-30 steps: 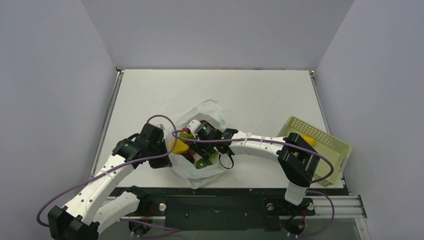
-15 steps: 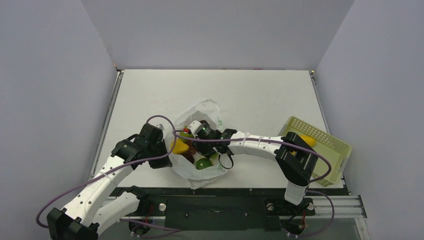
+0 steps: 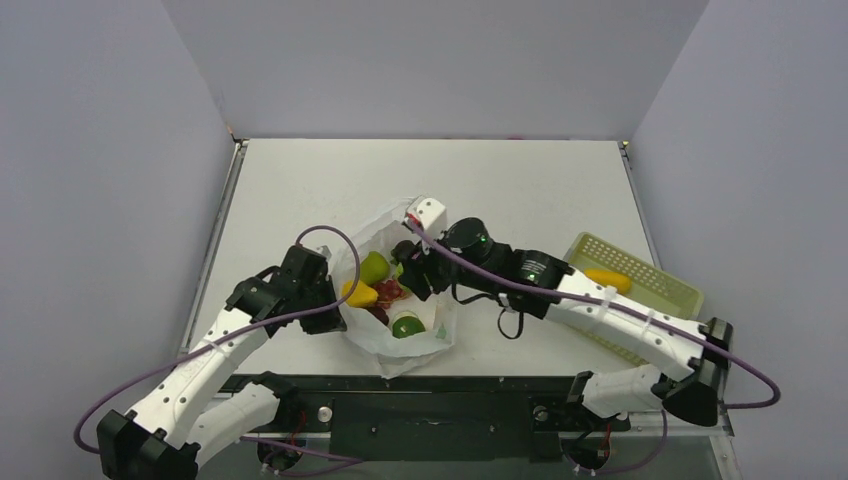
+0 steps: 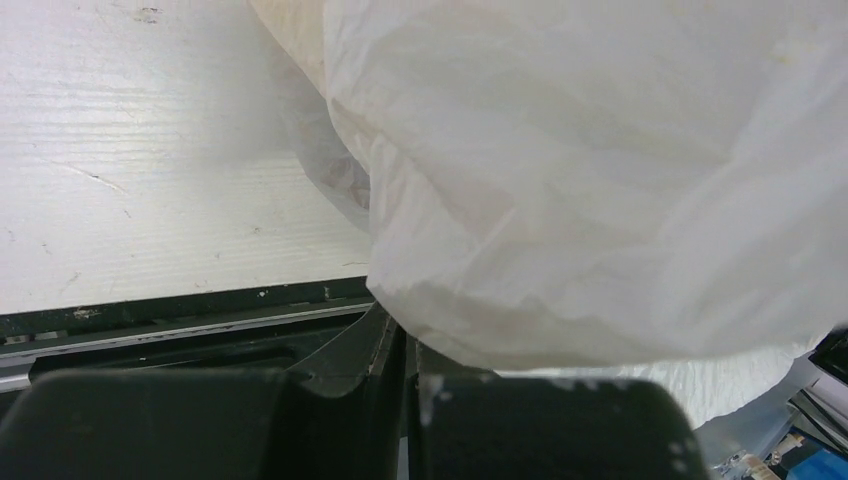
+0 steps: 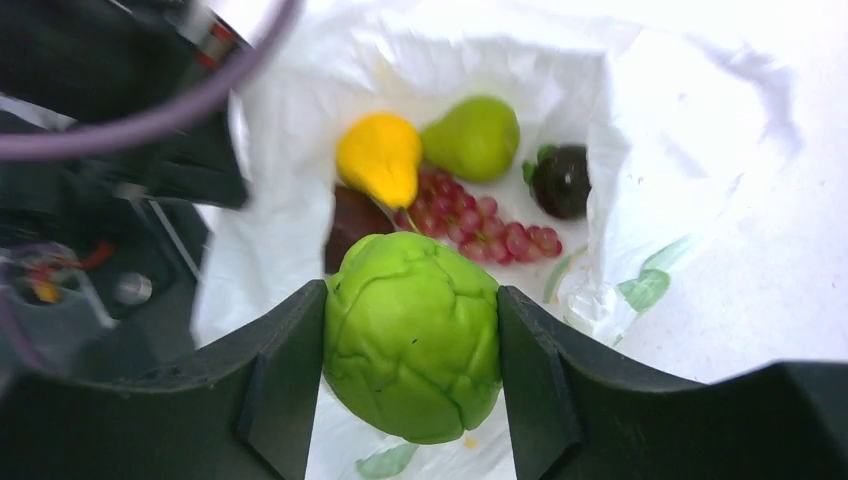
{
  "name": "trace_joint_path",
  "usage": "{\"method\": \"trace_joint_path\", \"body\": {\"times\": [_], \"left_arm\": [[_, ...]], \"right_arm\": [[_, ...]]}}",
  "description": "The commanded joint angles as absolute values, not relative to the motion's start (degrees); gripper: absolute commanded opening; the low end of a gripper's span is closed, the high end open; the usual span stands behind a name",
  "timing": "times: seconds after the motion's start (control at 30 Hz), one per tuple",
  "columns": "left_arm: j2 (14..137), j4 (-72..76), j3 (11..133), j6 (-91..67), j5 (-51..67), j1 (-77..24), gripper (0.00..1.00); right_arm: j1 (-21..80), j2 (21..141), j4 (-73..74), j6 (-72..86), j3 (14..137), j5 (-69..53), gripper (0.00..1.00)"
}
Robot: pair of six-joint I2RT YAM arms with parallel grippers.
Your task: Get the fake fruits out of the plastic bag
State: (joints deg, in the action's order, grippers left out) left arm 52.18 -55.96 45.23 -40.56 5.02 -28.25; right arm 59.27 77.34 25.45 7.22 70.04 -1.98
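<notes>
The plastic bag (image 3: 385, 350) lies open near the table's front edge. My right gripper (image 5: 410, 330) is shut on a green lumpy fruit (image 5: 410, 350) and holds it above the bag's mouth. Below it in the bag lie a yellow pear (image 5: 378, 160), a green pear (image 5: 470, 135), a red grape bunch (image 5: 485, 225) and a dark purple fruit (image 5: 562, 182). From above, the right gripper (image 3: 418, 272) covers its fruit, and a green round fruit (image 3: 405, 323) shows in the bag. My left gripper (image 4: 410, 355) is shut on the bag's left rim (image 4: 560, 250).
A pale yellow-green perforated basket (image 3: 655, 290) stands at the right edge of the table with a yellow banana (image 3: 608, 277) inside. The left arm (image 3: 250, 310) reaches in from the near left. A purple cable (image 3: 330, 250) loops over the bag's left side.
My right gripper has closed on the green lumpy fruit and risen out of the bag, and the right arm's elbow has swung out to the right. The left gripper has not moved.
</notes>
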Motion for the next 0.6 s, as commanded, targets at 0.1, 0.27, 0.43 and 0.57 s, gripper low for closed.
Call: {"method": "trace_joint_path", "body": {"times": [0.1, 0.27, 0.43, 0.57], "left_arm": [[53.1, -52.8, 45.3, -38.1, 5.9, -27.3, 0.00], [53.1, -52.8, 45.6, -37.5, 6.2, -27.0, 0.00], [53.7, -52.7, 45.9, -36.8, 6.7, -26.6, 0.00], [54.4, -52.7, 46.2, -36.0, 7.1, -26.4, 0.00]], "right_arm": [[56.6, 64.2, 25.7, 17.9, 73.5, 7.9, 0.00], [52.7, 60.1, 29.6, 25.3, 70.5, 36.7, 0.00], [38.9, 60.4, 35.1, 32.0, 66.4, 48.6, 0.00], [26.8, 65.1, 41.5, 36.0, 64.0, 51.1, 0.00]]}}
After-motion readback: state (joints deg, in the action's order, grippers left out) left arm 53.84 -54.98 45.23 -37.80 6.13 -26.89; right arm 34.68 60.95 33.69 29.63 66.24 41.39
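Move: The right hand already holds the green fruit over the bag; the basket's middle lies about 41 cm to its right, 2 cm ahead and 19 cm below. The yellow fruit in the basket is some 38 cm right and 6 cm ahead. Beneath the hand, the eggplant is about 11 cm ahead and 1 cm left, the grapes 5 cm ahead and 2 cm left. From the left hand, the basket is roughly 55 cm right and 7 cm ahead. Right hand rises, then swings the held fruit about 25 cm right and forward towards the basket, turning clockwise. ##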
